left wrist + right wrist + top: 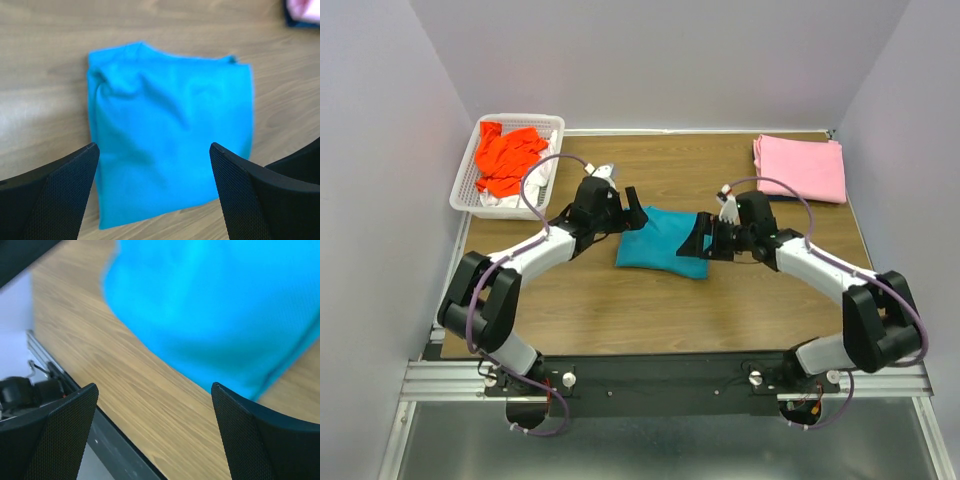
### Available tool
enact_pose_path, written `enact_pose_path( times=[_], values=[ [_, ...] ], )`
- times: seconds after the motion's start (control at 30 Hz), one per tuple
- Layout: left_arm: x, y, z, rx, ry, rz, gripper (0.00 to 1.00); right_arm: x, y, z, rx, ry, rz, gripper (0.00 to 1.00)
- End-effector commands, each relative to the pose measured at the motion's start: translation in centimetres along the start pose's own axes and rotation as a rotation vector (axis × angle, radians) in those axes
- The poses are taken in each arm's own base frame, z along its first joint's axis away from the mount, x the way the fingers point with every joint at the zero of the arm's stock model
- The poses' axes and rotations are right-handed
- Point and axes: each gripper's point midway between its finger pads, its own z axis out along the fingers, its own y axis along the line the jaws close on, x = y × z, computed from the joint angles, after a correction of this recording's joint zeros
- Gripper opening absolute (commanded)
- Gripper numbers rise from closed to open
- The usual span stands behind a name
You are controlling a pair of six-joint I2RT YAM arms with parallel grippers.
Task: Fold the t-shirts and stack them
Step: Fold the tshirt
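Observation:
A folded teal t-shirt lies mid-table, seen close up as a rough rectangle in the left wrist view and blurred in the right wrist view. My left gripper hovers open at its left edge, nothing between the fingers. At the shirt's right edge my right gripper is open too and empty, fingers above the cloth. A folded pink t-shirt rests at the back right. An orange-red t-shirt lies crumpled over a white one in the basket.
The white lattice basket stands at the table's back left corner. Grey walls close in the table on three sides. The black rail and metal frame run along the near edge.

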Motion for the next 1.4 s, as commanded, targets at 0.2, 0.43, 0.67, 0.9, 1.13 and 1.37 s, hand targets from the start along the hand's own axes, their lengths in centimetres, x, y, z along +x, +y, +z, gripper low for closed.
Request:
enact_pose_path(
  times=[0.2, 0.43, 0.67, 0.9, 1.13, 1.37],
  values=[
    [-5.9, -3.1, 2.0, 0.039, -0.091, 0.073, 0.98, -8.9, 1.9, 0.7, 0.057, -0.163, -0.044, 1.00],
    [-5.2, -2.2, 6.7, 0.017, -0.018, 0.095, 0.98, -12.6, -2.9, 5.1, 0.188, -0.176, 0.005, 1.00],
    [-2.4, 0.6, 9.7, -0.029, 0.057, 0.084, 0.98, -11.1, -8.8, 6.8, 0.308, -0.130, 0.090, 1.00],
    [-0.1, 2.3, 10.8, -0.030, 0.111, 0.066, 0.98, -9.7, -11.0, 7.0, 0.351, -0.099, 0.119, 1.00],
    [-3.0, 0.4, 8.6, 0.001, 0.034, 0.081, 0.98, -12.6, -7.4, 4.4, 0.284, -0.170, 0.012, 1.00],
    [-8.6, -2.0, 1.8, -0.010, -0.152, 0.101, 0.98, -12.5, -5.3, -1.2, 0.332, -0.281, -0.015, 1.00]
  ],
)
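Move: Both hands hover open over the teal t-shirt. Its middle lies about 5 cm back, 6 cm right and 7 cm below the left hand, and 3 cm ahead, 6 cm left and 6 cm below the right hand. Its far-left corner is some 5 cm ahead and 3 cm left of the left hand, its far-right corner about 12 cm ahead and 4 cm right of the right hand. Farther out, the pink stack sits roughly 25 cm ahead and 25 cm right of the right hand. Both open hands head for the t-shirt's far edge in a low arc, rising about 5 cm on the way and then sinking well below their starting height. The right goes some 15 cm forward, bending rightward and turning about 15 degrees clockwise; the left goes about 8 cm forward and a little right. After a short stay low down both lift again, fingers still wide open and free of the cloth. ##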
